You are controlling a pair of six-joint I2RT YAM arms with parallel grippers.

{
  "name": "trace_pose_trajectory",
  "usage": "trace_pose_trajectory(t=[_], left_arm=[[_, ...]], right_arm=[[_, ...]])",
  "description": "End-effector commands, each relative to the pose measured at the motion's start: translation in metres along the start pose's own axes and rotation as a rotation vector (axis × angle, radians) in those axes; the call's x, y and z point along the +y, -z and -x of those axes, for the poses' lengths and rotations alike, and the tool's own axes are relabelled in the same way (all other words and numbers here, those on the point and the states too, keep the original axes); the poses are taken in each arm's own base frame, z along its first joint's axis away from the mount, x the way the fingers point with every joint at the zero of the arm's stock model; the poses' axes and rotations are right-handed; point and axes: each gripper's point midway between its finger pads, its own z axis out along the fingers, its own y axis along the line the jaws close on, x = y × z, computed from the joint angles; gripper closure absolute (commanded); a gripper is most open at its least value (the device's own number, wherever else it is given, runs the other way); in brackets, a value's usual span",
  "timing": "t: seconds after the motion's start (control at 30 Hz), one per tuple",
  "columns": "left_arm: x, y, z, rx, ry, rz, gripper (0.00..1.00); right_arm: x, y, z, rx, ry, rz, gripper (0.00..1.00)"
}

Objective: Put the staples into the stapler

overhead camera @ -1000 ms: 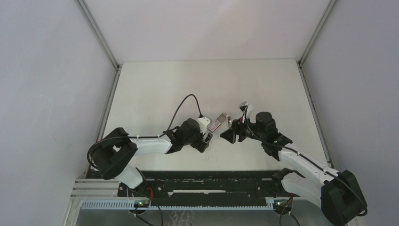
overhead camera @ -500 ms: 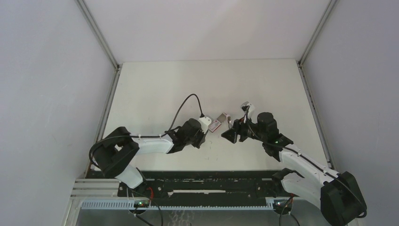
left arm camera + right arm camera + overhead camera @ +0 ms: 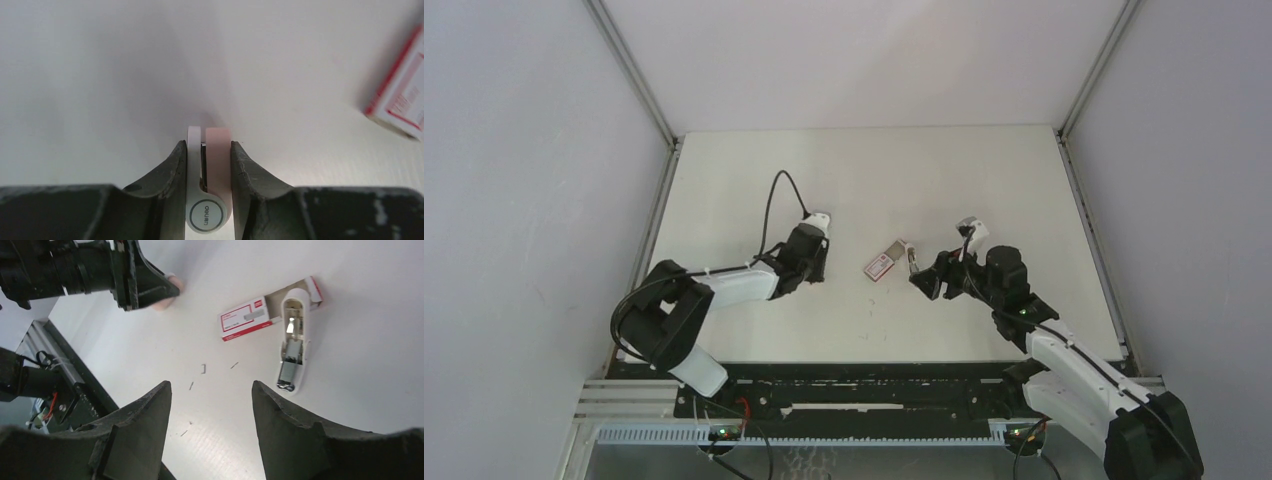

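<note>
The staples box (image 3: 879, 266) (image 3: 245, 320), red-edged with a white label, lies mid-table; its corner shows at the left wrist view's right edge (image 3: 402, 100). Beside it lies the white stapler (image 3: 908, 256) (image 3: 294, 347), opened, its metal channel facing up. My left gripper (image 3: 817, 268) (image 3: 207, 145) is left of the box, shut on a small pink-and-white clip-like thing (image 3: 218, 150) with a round logo. That thing's pink end also shows in the right wrist view (image 3: 167, 299). My right gripper (image 3: 922, 281) (image 3: 211, 385) hovers open just right of the stapler, holding nothing.
Several loose staples (image 3: 203, 369) are scattered on the white table between the box and my right fingers. The black base rail (image 3: 854, 385) runs along the near edge. Metal frame posts and grey walls bound the table on both sides.
My left gripper closed on the pink-and-white thing and carried it left and away from the box. The right arm drifted slightly right; box and stapler stayed put.
</note>
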Motion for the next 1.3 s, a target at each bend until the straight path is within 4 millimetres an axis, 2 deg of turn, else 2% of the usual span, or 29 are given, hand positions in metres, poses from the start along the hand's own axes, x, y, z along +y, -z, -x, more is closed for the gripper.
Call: trace_pose_trajectory(t=[0.0,0.03,0.07,0.13,0.17,0.27,0.3,0.4,0.5,0.63,0.8,0.93,1.07,1.27], left_arm=[[0.03,-0.007,0.036,-0.055,0.137,0.095,0.99],[0.035,-0.008,0.037,-0.057,0.15,0.106,0.95],[0.04,-0.008,0.041,-0.064,0.162,0.115,0.85],[0.048,-0.006,0.047,-0.076,0.181,0.128,0.49],[0.05,-0.005,0.049,-0.083,0.185,0.132,0.36],[0.053,-0.001,0.057,-0.106,0.191,0.132,0.14],[0.053,0.001,0.06,-0.111,0.191,0.132,0.11],[0.054,0.009,0.072,-0.147,0.186,0.13,0.09],[0.042,0.018,0.092,-0.212,0.166,0.051,0.09],[-0.006,0.029,0.119,-0.293,0.077,-0.156,0.12],[-0.096,0.041,0.138,-0.337,-0.057,-0.475,0.12],[-0.151,0.046,0.15,-0.352,-0.11,-0.693,0.12],[-0.184,0.037,0.156,-0.337,-0.137,-0.815,0.13],[-0.202,0.014,0.151,-0.28,-0.134,-0.871,0.15]], right_arm=[[-0.01,0.003,0.015,-0.069,-0.006,-0.047,0.4],[-0.012,0.004,0.015,-0.071,-0.009,-0.054,0.4],[-0.014,0.004,0.014,-0.068,-0.011,-0.058,0.4],[-0.016,0.004,0.014,-0.068,-0.013,-0.063,0.4],[-0.016,0.003,0.014,-0.066,-0.015,-0.064,0.4],[-0.018,0.003,0.013,-0.064,-0.017,-0.067,0.4],[-0.018,0.003,0.013,-0.067,-0.018,-0.069,0.4],[-0.018,0.005,0.015,-0.077,-0.018,-0.074,0.4],[-0.02,0.008,0.019,-0.099,-0.015,-0.088,0.4],[-0.028,0.015,0.024,-0.14,-0.019,-0.13,0.4],[-0.041,0.027,0.03,-0.212,-0.038,-0.199,0.39],[-0.045,0.035,0.033,-0.254,-0.047,-0.219,0.37],[-0.046,0.036,0.033,-0.257,-0.051,-0.216,0.36],[-0.048,0.032,0.03,-0.24,-0.069,-0.211,0.37]])
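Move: The left hand, holding the pink piece just above the table, is taking it to bare table about 3 cm ahead and 5 cm left. The open stapler lies some 20 cm to this hand's right and 4 cm ahead, the staple box about 13 cm right and 5 cm ahead. From the right hand the stapler is roughly 10 cm ahead, 4 cm left and 11 cm below. Left hand carries pink piece 6 cm forward-left, opens, rises, swings 24 cm right towards stapler; right hand retreats rightward. ##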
